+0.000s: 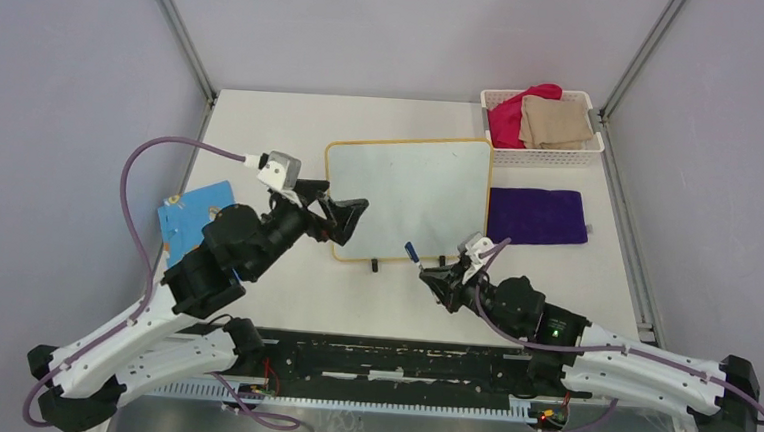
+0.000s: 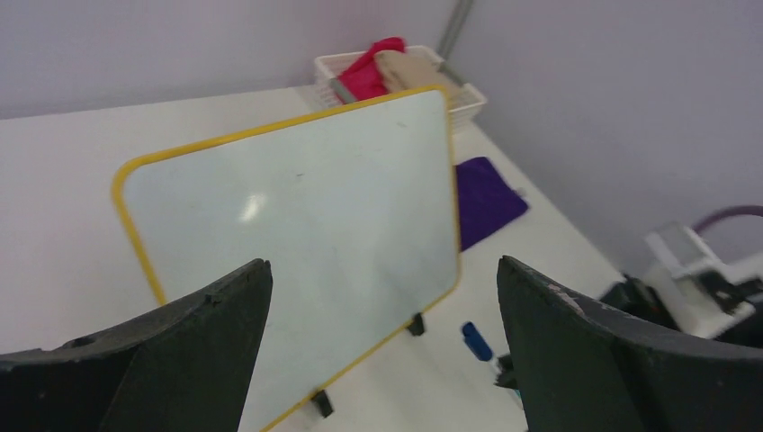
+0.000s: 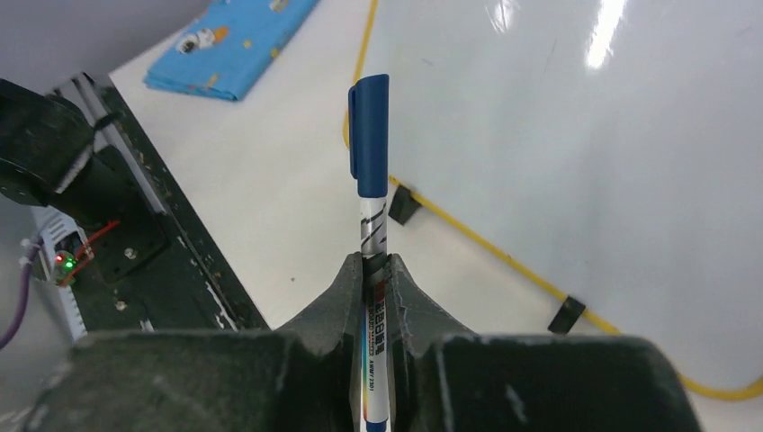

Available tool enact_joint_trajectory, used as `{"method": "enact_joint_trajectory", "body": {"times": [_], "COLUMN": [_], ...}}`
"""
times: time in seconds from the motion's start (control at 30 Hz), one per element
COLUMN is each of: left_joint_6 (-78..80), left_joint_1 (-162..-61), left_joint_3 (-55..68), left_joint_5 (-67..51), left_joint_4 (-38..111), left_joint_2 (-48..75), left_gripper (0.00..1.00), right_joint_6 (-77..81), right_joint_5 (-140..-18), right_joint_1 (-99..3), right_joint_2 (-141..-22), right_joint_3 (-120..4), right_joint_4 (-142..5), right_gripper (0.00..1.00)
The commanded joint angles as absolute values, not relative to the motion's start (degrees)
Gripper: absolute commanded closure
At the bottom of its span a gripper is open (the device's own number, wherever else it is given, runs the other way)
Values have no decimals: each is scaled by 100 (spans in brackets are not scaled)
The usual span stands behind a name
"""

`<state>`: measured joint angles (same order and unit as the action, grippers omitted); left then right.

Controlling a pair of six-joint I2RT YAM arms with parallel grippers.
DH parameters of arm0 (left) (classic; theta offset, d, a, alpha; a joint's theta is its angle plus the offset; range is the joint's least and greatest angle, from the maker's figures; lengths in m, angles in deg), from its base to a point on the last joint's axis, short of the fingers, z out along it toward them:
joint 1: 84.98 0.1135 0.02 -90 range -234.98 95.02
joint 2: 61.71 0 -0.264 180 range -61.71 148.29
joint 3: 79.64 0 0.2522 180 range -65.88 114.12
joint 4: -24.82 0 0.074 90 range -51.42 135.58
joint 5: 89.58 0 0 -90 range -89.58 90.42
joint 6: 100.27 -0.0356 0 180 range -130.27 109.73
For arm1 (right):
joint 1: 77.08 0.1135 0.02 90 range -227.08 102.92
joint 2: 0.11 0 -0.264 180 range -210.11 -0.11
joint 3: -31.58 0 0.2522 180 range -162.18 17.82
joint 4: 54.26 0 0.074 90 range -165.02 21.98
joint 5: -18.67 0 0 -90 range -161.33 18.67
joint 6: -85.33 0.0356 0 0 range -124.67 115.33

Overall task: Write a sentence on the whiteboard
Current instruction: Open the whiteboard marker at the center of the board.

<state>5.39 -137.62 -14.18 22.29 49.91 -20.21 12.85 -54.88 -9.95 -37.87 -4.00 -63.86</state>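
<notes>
The whiteboard (image 1: 409, 193) stands tilted on two black feet at mid-table, its yellow rim all round a bare glossy face (image 2: 297, 207). No sentence is in view on it. My left gripper (image 1: 343, 219) is open at the board's near left corner, with the board showing between its fingers (image 2: 382, 265). My right gripper (image 1: 432, 276) hovers just in front of the board's near edge, shut on a white marker (image 3: 371, 180). The marker's blue cap (image 1: 411, 250) is on and points toward the board (image 3: 585, 135).
A white basket (image 1: 542, 126) with red and tan cloths sits at the back right. In front of the basket a purple cloth (image 1: 536, 215) lies flat. A blue patterned cloth (image 1: 192, 219) lies at the left, under my left arm. The black base rail (image 1: 399, 362) runs along the near edge.
</notes>
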Motion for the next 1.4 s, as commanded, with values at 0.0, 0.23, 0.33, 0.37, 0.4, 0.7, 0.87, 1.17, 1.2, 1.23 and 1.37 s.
{"method": "enact_joint_trajectory", "body": {"times": [0.0, 0.23, 0.33, 0.37, 0.4, 0.7, 0.87, 1.17, 1.2, 1.23, 1.37], "left_joint_6": [1268, 1838, 1973, 2011, 2046, 2242, 2194, 2077, 2057, 2039, 1997], "left_joint_1": [-13784, -13788, -13789, -13789, -13789, -13798, -13806, -13815, -13812, -13815, -13815], "left_joint_3": [-1369, -1495, -1582, -1613, -1632, -1736, -1745, -1856, -1859, -1867, -1894], "left_joint_5": [-114, -986, -1225, -1298, -1344, -1639, -1827, -1821, -1784, -1763, -1687], "left_joint_4": [4230, 3878, 3532, 3468, 3410, 3040, 2997, 3033, 3058, 3081, 3119], "left_joint_2": [-2254, -1878, -1747, -1711, -1666, -1496, -1418, -1495, -1516, -1532, -1589], "left_gripper": [0, 0, 0, 0, 0, 9, 21, 40, 42, 45, 52], "right_joint_6": [773, 718, 750, 747, 754, 792, 931, 1105, 1129, 1133, 1156], "right_joint_5": [-5824, -6622, -6799, -6858, -6918, -7070, -7036, -7052, -7042, -7030, -6997], "right_joint_1": [-967, -967, -971, -972, -972, -974, -972, -971, -973, -969, -972], "right_joint_2": [-3454, -3496, -3566, -3583, -3609, -3773, -3829, -3965, -3982, -4005, -4078], "right_joint_3": [-212, -141, -187, -206, -227, -453, -491, -701, -720, -737, -809], "right_joint_4": [-5050, -3699, -3339, -3243, -3157, -2922, -2810, -2921, -2938, -2958, -3055], "right_gripper": [100, 100, 100, 100, 100, 100, 100, 100, 100, 100, 100]}}
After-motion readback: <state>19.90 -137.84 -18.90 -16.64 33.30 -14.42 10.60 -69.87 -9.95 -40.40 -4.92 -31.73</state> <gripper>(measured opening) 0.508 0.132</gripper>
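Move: The marker's blue cap stands about 12 cm right of the left hand, 3 cm back and some 13 cm below it; from the right hand, which holds the marker mid-barrel, the cap is 5 cm above, 2 cm ahead and 3 cm left. The left gripper is about 15 cm left of the right hand, 5 cm ahead and 18 cm above. From the left hand, the whiteboard's middle lies 17 cm ahead, 11 cm right and 34 cm down, and its left clip 2 cm ahead, 4 cm right, equally low. The marker, still pinched in the right fingers, is raised about 13 cm, easing slightly left and back as the right fingertips tilt upward. Meanwhile the left hand arcs right and back, about 10 and 8 cm, rising a little then sinking, turns some 40 degrees clockwise, and closes its wide-open fingers to roughly half around the cap; a touch isn't clear. ##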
